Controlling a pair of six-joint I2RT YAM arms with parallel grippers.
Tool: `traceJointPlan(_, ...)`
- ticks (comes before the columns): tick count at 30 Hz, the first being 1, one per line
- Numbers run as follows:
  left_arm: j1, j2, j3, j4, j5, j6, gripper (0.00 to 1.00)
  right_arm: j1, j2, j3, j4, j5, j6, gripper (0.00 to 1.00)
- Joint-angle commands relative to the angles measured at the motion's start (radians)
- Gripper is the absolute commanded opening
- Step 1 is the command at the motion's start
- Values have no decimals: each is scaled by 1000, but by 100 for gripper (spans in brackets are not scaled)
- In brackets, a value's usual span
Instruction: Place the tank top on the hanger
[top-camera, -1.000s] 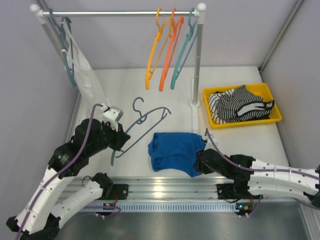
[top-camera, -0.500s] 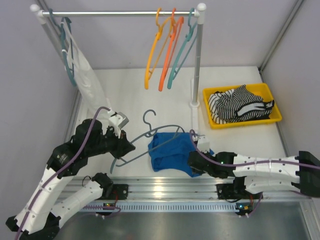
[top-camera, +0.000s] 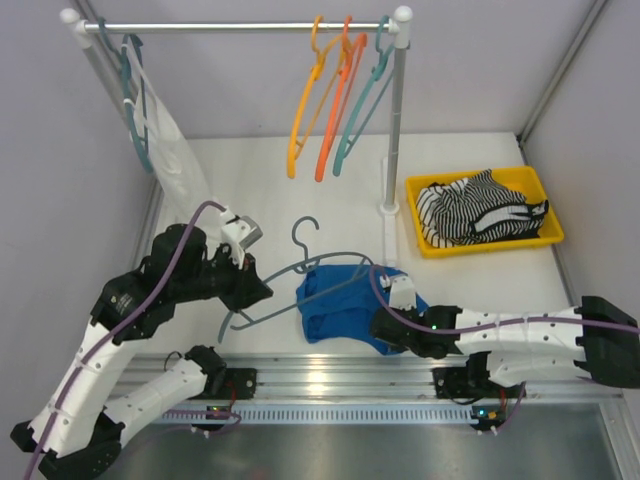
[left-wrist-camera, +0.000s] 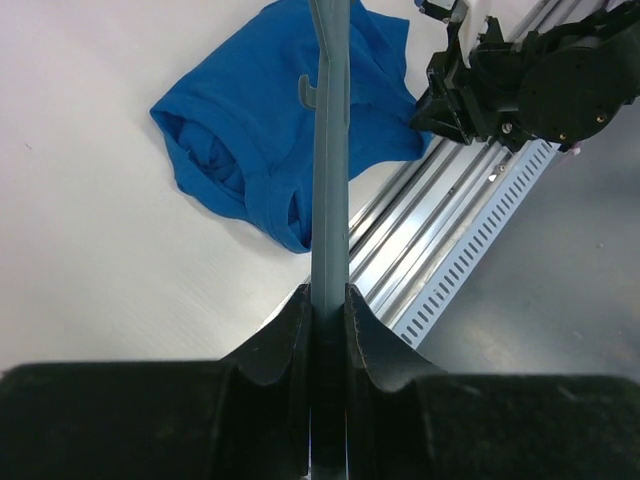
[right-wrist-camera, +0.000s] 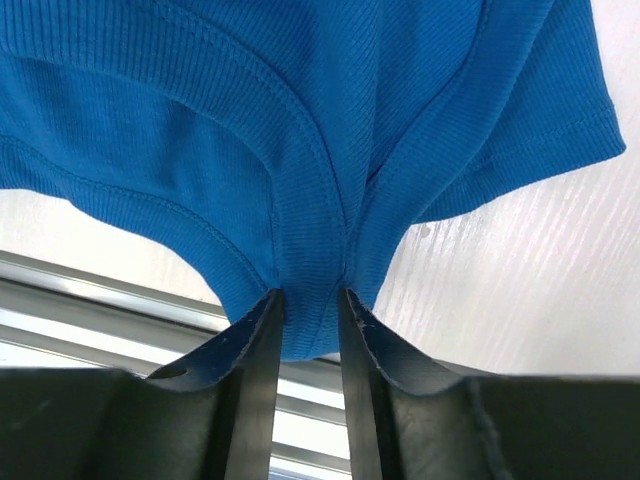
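Observation:
The royal-blue tank top (top-camera: 345, 300) lies crumpled on the white table between the two arms. My left gripper (top-camera: 258, 290) is shut on the thin slate-teal hanger (top-camera: 272, 308), whose far arm reaches over the top's left part, hook pointing away from me. In the left wrist view the hanger (left-wrist-camera: 329, 200) runs straight out from between the jaws (left-wrist-camera: 329, 300) across the blue fabric (left-wrist-camera: 260, 130). My right gripper (top-camera: 385, 335) sits at the top's near edge. In the right wrist view its jaws (right-wrist-camera: 312, 300) are closing on a strap of the tank top (right-wrist-camera: 300, 120).
A yellow tray (top-camera: 415, 190) at the right holds a striped garment (top-camera: 480, 210). The clothes rack's post (top-camera: 393, 120) stands behind the top, with orange hangers (top-camera: 320, 110) and a teal one (top-camera: 355, 120) on its bar. A white garment (top-camera: 170, 150) hangs at the left.
My left arm has swung the hanger to the right until it overlaps the tank top. My right gripper came down at the top's near edge and narrowed onto a strap.

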Motion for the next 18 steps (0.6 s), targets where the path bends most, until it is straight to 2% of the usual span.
traceJointPlan(1,-3,33,51,-27,50,10,0,19,-12,17,-18,36,25,26)
traceJointPlan(7,-42,66,83,-56,30,16,0,-9,-58,6,-31,47,22,6)
traceJointPlan(12,-69,90,88,-67,15,19,0,-43,-107,-4,-41,44,4,0)
traceJointPlan(18,-114,105,74,-67,41,23,0,-141,-190,-21,-38,14,-50,0)
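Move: My open right fingers stand astride the tank top's near right strap, which lies between the tips about 1 cm below the hand point; the garment's middle is some 8 cm ahead and 7 cm left. The held hanger's right end hangs roughly 8 cm ahead of my right hand, 5 cm left and 12 cm above. From my left hand, gripping the hanger, the tank top's middle lies about 6 cm ahead, 14 cm right and 25 cm below. I shut my right fingers on the strap, pinching it, then raise it off the table, up about 2.5 cm and 2 cm forward with a little drift to the right, gaining speed. My left hand keeps its grip on the hanger and eases right, back and slightly down, about 2 cm in all, turning a few degrees clockwise and tipping down so the hanger comes in over the tank top. ##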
